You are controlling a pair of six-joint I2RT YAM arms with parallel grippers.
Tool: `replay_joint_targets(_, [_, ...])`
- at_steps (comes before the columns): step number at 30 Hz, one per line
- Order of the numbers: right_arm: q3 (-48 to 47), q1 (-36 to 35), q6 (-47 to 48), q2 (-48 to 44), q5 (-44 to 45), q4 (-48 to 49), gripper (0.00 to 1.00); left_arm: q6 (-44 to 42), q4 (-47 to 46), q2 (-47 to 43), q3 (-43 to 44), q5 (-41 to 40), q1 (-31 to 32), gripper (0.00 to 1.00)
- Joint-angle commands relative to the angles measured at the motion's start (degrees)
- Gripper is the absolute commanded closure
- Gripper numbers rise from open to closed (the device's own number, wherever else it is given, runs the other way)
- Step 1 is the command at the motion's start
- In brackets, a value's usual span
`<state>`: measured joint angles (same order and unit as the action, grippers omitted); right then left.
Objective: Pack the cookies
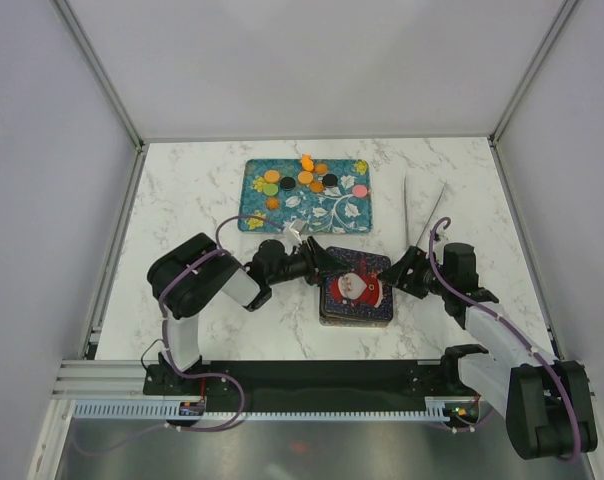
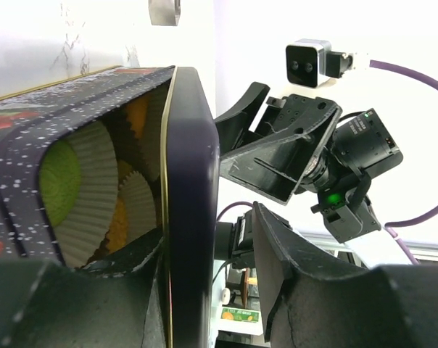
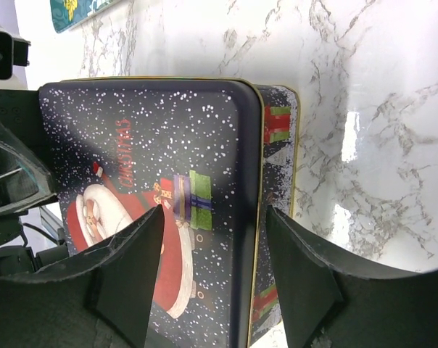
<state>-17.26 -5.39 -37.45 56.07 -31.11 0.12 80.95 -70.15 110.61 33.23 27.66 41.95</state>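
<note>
Loose cookies [image 1: 307, 180], orange, green, pink and black discs, lie on the teal flowered tray [image 1: 252, 215] at the back. In front of it stands a dark Christmas tin with a Santa lid [image 1: 354, 288]. My left gripper [image 1: 320, 262] is at the lid's left edge. In the left wrist view its jaws [image 2: 208, 232] straddle the raised lid rim [image 2: 190, 167], open, with a gap at one finger. Under the lid I see a green cookie [image 2: 59, 181] in white paper cups [image 2: 103, 181]. My right gripper [image 1: 392, 272] is open astride the lid's right edge [image 3: 213, 214], not touching.
Two thin pale reflections [image 1: 422, 210] lie on the marble table to the right of the tray. The tin's base wall [image 3: 277, 123] shows beside the lid. Both arms meet over the tin, and the right gripper [image 2: 277, 152] faces the left one closely.
</note>
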Motion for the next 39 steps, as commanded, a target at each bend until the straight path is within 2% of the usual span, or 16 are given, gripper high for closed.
replay_joint_targets(1, [0.4,0.3,1.3,0.3,-0.5,2.6,0.34,-2.6,0.3,-3.4,-1.1,1.1,-1.0,0.53])
replay_joint_targets(8, [0.3,0.4,1.6,1.1,-0.6,2.7,0.35,-3.6,1.9,-4.7,-1.9,2.2,-2.2,0.5])
replay_joint_targets(39, [-1.1,0.4,2.6,1.8,-0.4,0.8,0.36,-6.2,5.9,-8.8,-8.2,4.5,-8.6,0.5])
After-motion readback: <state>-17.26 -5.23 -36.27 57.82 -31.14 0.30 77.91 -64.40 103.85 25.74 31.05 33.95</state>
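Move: The lid's middle lies some 4 cm right of and 3 cm nearer than the left hand, about a centimetre below; the cookie tin sits at the same spot, about 4 cm below the hand. From the right hand the lid is about 6 cm left, 2 cm back and slightly below. The blue tray lies some 17 cm ahead of the left hand, 8 cm to its left and 7 cm below. The left hand withdraws about 5 cm left and slightly down, its lower finger still under the lid's left side. ##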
